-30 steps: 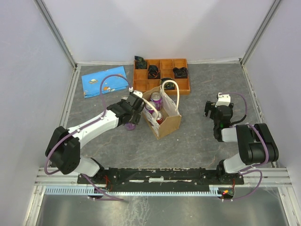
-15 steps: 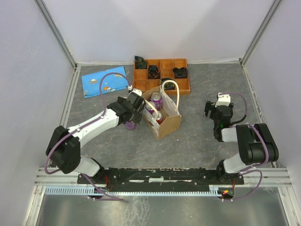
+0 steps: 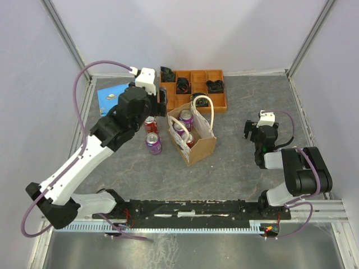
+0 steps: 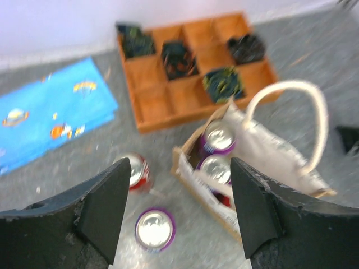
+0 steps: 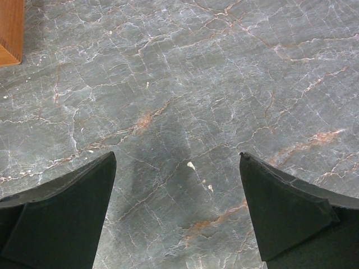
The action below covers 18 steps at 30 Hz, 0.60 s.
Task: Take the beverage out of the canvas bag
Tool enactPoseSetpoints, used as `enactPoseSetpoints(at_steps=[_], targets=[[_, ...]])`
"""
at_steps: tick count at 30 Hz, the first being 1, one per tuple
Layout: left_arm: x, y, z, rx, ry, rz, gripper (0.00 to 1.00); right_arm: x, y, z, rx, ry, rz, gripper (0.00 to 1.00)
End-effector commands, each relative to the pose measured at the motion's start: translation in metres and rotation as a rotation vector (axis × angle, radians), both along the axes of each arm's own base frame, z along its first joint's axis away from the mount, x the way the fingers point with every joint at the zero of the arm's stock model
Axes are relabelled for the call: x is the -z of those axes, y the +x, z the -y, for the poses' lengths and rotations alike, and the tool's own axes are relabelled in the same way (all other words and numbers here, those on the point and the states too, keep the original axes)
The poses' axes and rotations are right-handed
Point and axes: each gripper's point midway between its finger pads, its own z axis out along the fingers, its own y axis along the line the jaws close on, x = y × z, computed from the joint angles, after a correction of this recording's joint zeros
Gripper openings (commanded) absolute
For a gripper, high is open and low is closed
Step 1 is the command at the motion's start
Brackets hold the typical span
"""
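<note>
The canvas bag (image 3: 203,147) stands upright mid-table with white loop handles; in the left wrist view the canvas bag (image 4: 269,162) is blurred. Inside it I see two purple-rimmed cans (image 4: 217,138) and a bit of a red one (image 3: 190,141). Two beverage cans stand on the table left of the bag: a purple one (image 3: 153,143) (image 4: 154,228) and a red one (image 3: 150,124) (image 4: 133,171). My left gripper (image 3: 162,101) (image 4: 178,207) hangs open and empty high above them. My right gripper (image 3: 257,133) (image 5: 176,207) is open over bare table, well right of the bag.
An orange compartment tray (image 3: 171,102) (image 4: 151,112) with dark items sits behind the bag. A blue patterned cloth (image 3: 120,96) (image 4: 45,112) lies at the back left. Metal frame rails run along both sides of the table.
My left gripper let go of the purple can beside the bag, then rose up and back toward the tray. The can stays standing on the table. The right arm has not moved.
</note>
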Motion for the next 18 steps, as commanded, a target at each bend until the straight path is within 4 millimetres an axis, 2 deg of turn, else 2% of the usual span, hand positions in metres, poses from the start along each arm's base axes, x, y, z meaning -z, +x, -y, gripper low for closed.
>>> enactPoseSetpoints(at_steps=[1,2,7,12,15,18], targets=[[-0.06,0.01,0.028,0.133,-0.033,0.17,0.75,-0.02,0.012,0.001,0.001,-0.001,0.066,0.99],[-0.061,0.013,0.038,0.168,-0.027,0.168,0.72,-0.02,0.012,0.001,0.001,-0.002,0.067,0.99],[-0.026,0.029,0.097,0.343,0.027,0.087,0.59,-0.02,0.012,0.001,0.002,-0.001,0.066,0.99],[0.01,0.025,0.15,0.509,0.035,0.016,0.46,-0.02,0.012,0.001,0.0,0.0,0.067,0.99],[0.036,0.021,0.168,0.549,0.065,-0.038,0.39,-0.02,0.012,0.001,0.0,0.0,0.068,0.99],[0.055,0.016,0.172,0.542,0.095,-0.092,0.39,-0.02,0.012,0.001,0.001,-0.002,0.067,0.99]])
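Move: The red can still in the canvas bag is about 13 cm to the right of my left hand, level fore and aft, and some 27 cm below. Beside it in the bag, at like depth, one purple can is about 3 cm ahead and 9 cm right of that hand, and the far purple can 8 cm ahead and 12 cm right. The set-down purple can stands 2 cm back and 3 cm left. From my right hand the red can lies some 31 cm left, 7 cm back, at about its height. I swing my empty left hand about 16 cm right, from above the set-down cans to over the open bag, arching up some 6 cm first and then dropping steeply towards the red can, to end about 8 cm lower than I began. On the way I turn the wrist roughly 25 degrees clockwise and draw the fingers in to about half their starting gap, still open and above the cans. ##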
